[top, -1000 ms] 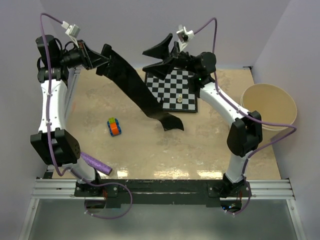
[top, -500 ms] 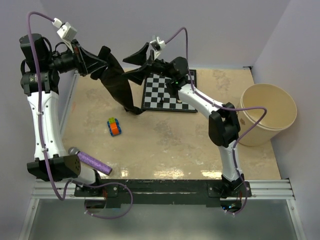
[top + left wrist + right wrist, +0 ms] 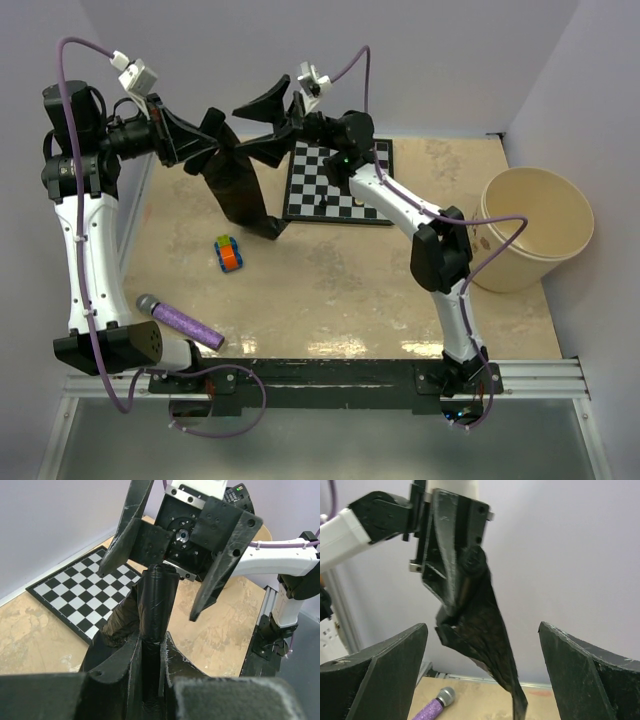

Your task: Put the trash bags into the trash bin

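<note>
A black trash bag (image 3: pixel 245 190) hangs from my left gripper (image 3: pixel 208 135), which is shut on its rolled top, high over the table's far left. The bag's lower end (image 3: pixel 272 228) reaches down beside the chessboard. In the left wrist view the fingers (image 3: pixel 172 652) clamp the black roll (image 3: pixel 157 600). My right gripper (image 3: pixel 243 130) is open wide, facing the left gripper with its jaws just short of the bag's top, not touching it. In the right wrist view the bag (image 3: pixel 487 635) hangs beyond my open fingers (image 3: pixel 380 672). The cream trash bin (image 3: pixel 537 235) stands at the right edge, empty.
A chessboard (image 3: pixel 340 185) with a few small pieces lies at the back centre. A small coloured toy (image 3: pixel 230 253) sits left of centre. A purple microphone lies near the left arm's base, and it also shows in the right wrist view (image 3: pixel 432 707).
The left gripper drew back and up with the bag, pulling its lower end to the left. The open right gripper followed left and is now just short of the bag's top.
</note>
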`<state>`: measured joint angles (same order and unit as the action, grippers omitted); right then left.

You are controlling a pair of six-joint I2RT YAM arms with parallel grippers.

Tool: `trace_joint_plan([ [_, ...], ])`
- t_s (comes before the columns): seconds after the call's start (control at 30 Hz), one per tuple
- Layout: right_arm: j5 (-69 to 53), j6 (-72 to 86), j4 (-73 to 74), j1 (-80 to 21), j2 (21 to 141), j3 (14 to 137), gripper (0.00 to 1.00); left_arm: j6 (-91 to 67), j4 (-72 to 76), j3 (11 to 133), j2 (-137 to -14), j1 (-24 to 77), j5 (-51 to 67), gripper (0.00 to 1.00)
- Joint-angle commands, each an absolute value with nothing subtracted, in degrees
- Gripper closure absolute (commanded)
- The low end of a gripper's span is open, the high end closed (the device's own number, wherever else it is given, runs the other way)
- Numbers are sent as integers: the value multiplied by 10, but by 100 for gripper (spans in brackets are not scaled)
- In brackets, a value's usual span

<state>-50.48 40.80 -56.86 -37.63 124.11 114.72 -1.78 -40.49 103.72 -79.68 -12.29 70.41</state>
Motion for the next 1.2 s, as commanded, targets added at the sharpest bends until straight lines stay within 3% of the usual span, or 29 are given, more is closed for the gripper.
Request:
trace_joint_plan([
  [0.0,-552,458,-631,-394,1255,1186,2,-6,-412,1044,-780,-121,727,100],
  [0.4,-482,451,-560,-410,1278,1208,2,-3,-414,1049,-780,-118,737,100],
  [0.73,-483,523,-595,-423,1264,1187,39,20,-409,1049,-782,-117,711,100],
  [0.9,-479,533,-592,-432,1267,1187,42,11,-396,1046,-782,-115,706,100],
  [1.07,-481,540,-602,-438,1267,1185,58,18,-400,1046,-782,-114,697,100],
  [1.1,-481,541,-602,-438,1266,1185,64,20,-401,1045,-782,-115,694,100],
  [1.17,-478,541,-602,-438,1262,1185,88,23,-402,1045,-783,-113,692,100],
])
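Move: The trash bag hangs from the left hand's shut fingers; its gathered part, just off those fingertips, lies about 2 cm to the left hand's right and 2 cm below it. From the open right hand, that part is some 4 cm back, 4 cm left and 2 cm below. On the table about 43 cm beneath the right hand, the toy car sits 8 cm left and 3 cm back, the chessboard 21 cm ahead and 20 cm right. The trash bag's gathered part is kept pinched and practically still by the left hand, while the open right hand eases back, slips left and a little down, then goes back again, about 6 cm net. Tipping down and turning counter-clockwise roughly 10 degrees each, its fingers close from wide open and pinch the bag right beside the left fingertips. ##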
